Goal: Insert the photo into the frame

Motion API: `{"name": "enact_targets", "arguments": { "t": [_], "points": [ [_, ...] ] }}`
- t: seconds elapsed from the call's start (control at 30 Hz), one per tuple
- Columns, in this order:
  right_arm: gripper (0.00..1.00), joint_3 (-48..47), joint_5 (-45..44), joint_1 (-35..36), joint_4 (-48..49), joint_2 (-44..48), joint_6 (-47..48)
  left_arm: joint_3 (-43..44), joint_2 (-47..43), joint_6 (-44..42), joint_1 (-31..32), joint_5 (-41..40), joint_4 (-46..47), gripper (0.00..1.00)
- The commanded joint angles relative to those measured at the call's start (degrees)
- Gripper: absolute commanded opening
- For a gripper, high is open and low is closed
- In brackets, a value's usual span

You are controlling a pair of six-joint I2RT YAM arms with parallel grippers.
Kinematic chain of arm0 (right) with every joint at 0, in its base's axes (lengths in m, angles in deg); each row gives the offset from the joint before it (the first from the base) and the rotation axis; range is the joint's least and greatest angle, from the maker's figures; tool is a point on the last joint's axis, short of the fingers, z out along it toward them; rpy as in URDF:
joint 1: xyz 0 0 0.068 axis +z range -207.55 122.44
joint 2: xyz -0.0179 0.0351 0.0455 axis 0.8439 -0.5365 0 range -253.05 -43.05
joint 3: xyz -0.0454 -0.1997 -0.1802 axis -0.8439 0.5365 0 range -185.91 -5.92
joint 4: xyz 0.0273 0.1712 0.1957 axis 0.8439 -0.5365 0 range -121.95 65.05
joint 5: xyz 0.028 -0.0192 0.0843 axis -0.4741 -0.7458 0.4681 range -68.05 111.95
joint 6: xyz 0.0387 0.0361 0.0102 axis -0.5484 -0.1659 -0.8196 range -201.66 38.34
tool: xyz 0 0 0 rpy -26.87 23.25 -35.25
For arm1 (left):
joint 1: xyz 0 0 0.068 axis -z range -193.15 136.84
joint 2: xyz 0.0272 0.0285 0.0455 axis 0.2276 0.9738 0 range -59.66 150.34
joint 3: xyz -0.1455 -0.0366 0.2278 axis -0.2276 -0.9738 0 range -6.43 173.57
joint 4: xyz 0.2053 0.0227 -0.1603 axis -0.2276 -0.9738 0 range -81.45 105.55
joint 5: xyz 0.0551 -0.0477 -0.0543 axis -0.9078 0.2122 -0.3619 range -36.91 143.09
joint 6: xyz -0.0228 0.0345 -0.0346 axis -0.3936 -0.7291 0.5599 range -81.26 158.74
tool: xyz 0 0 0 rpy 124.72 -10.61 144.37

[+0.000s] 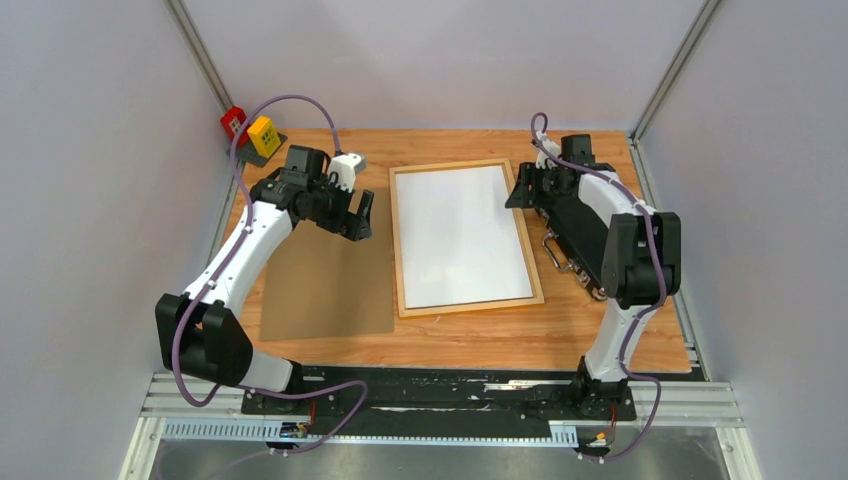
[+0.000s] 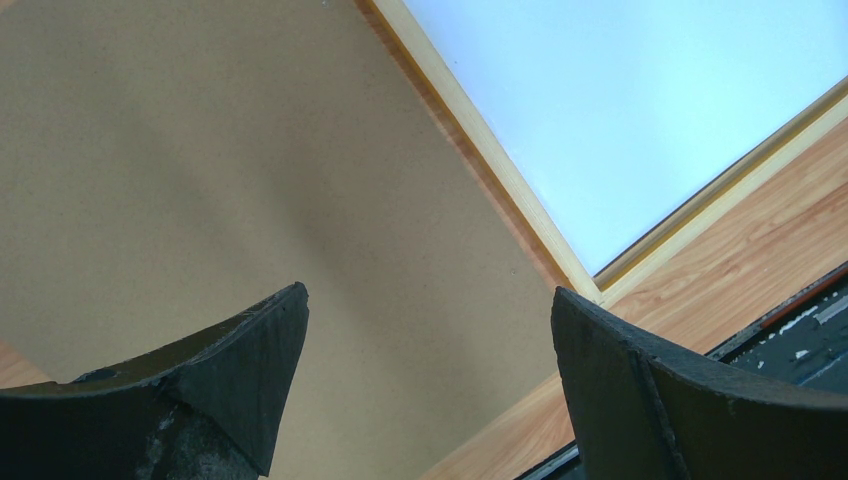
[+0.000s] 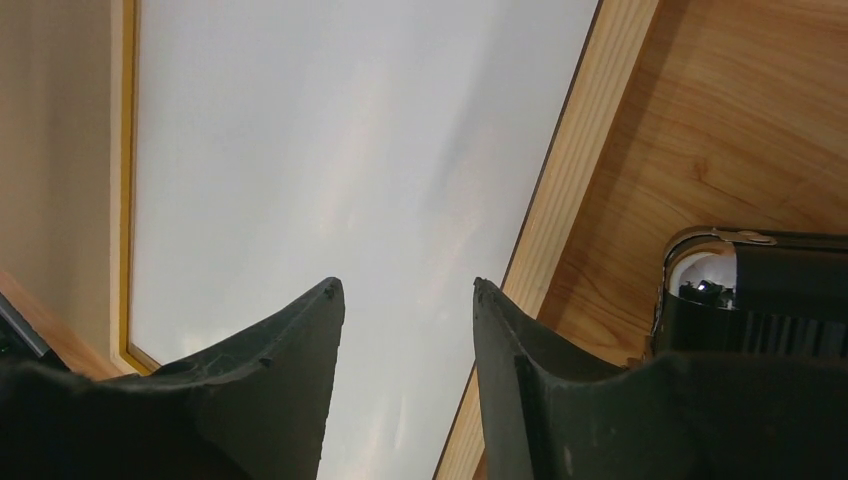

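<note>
The frame (image 1: 396,240) lies flat mid-table, light wood rim up. Inside it rests the photo (image 1: 462,236), white back up and filling the opening. My left gripper (image 1: 358,215) hovers open left of the frame, above a brown hardboard panel (image 1: 325,290). In the left wrist view its fingers (image 2: 250,360) stand wide apart over the panel (image 2: 200,150), with the frame's corner (image 2: 590,290) to the right. My right gripper (image 1: 520,188) is open at the frame's right rim. In the right wrist view nothing sits between its fingertips (image 3: 408,290), which hang over the photo (image 3: 330,130) beside the rim (image 3: 590,130).
A black case with metal handles (image 1: 575,225) lies right of the frame, under the right arm, and shows in the right wrist view (image 3: 760,290). A red and yellow block (image 1: 250,128) sits at the back left corner. Grey walls close in the table's sides.
</note>
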Motion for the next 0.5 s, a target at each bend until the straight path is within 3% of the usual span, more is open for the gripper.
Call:
{"name": "enact_targets", "arguments": {
  "t": [0.0,0.47],
  "points": [
    [0.49,1.1,-0.9,1.7,2.0,4.6,3.4,0.0,-1.9,-0.8,0.0,0.5,0.7,0.98],
    [0.48,2.9,-8.0,12.8,4.3,2.8,5.9,0.2,-1.9,-0.7,0.0,0.3,0.6,0.98]
  ]
}}
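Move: The photo, lying flat in the frame, has its middle about 11 cm to the right hand's left, 8 cm nearer the base and 5 cm below. The middle of the frame's right rail is about 3 cm to that hand's right and 6 cm back; the black case's middle is about 20 cm right and 8 cm back. From the left hand, the photo's middle lies some 19 cm right, 2 cm back and 15 cm down. Over the photo in its frame, the right hand sweeps inward from near the right rail, about 6 cm left and 3.5 cm back towards the photo's middle. It lifts slightly at first, then sinks about 2 cm, turning roughly 10 degrees counter-clockwise with a slight tilt; the fingers stay half open and empty. ##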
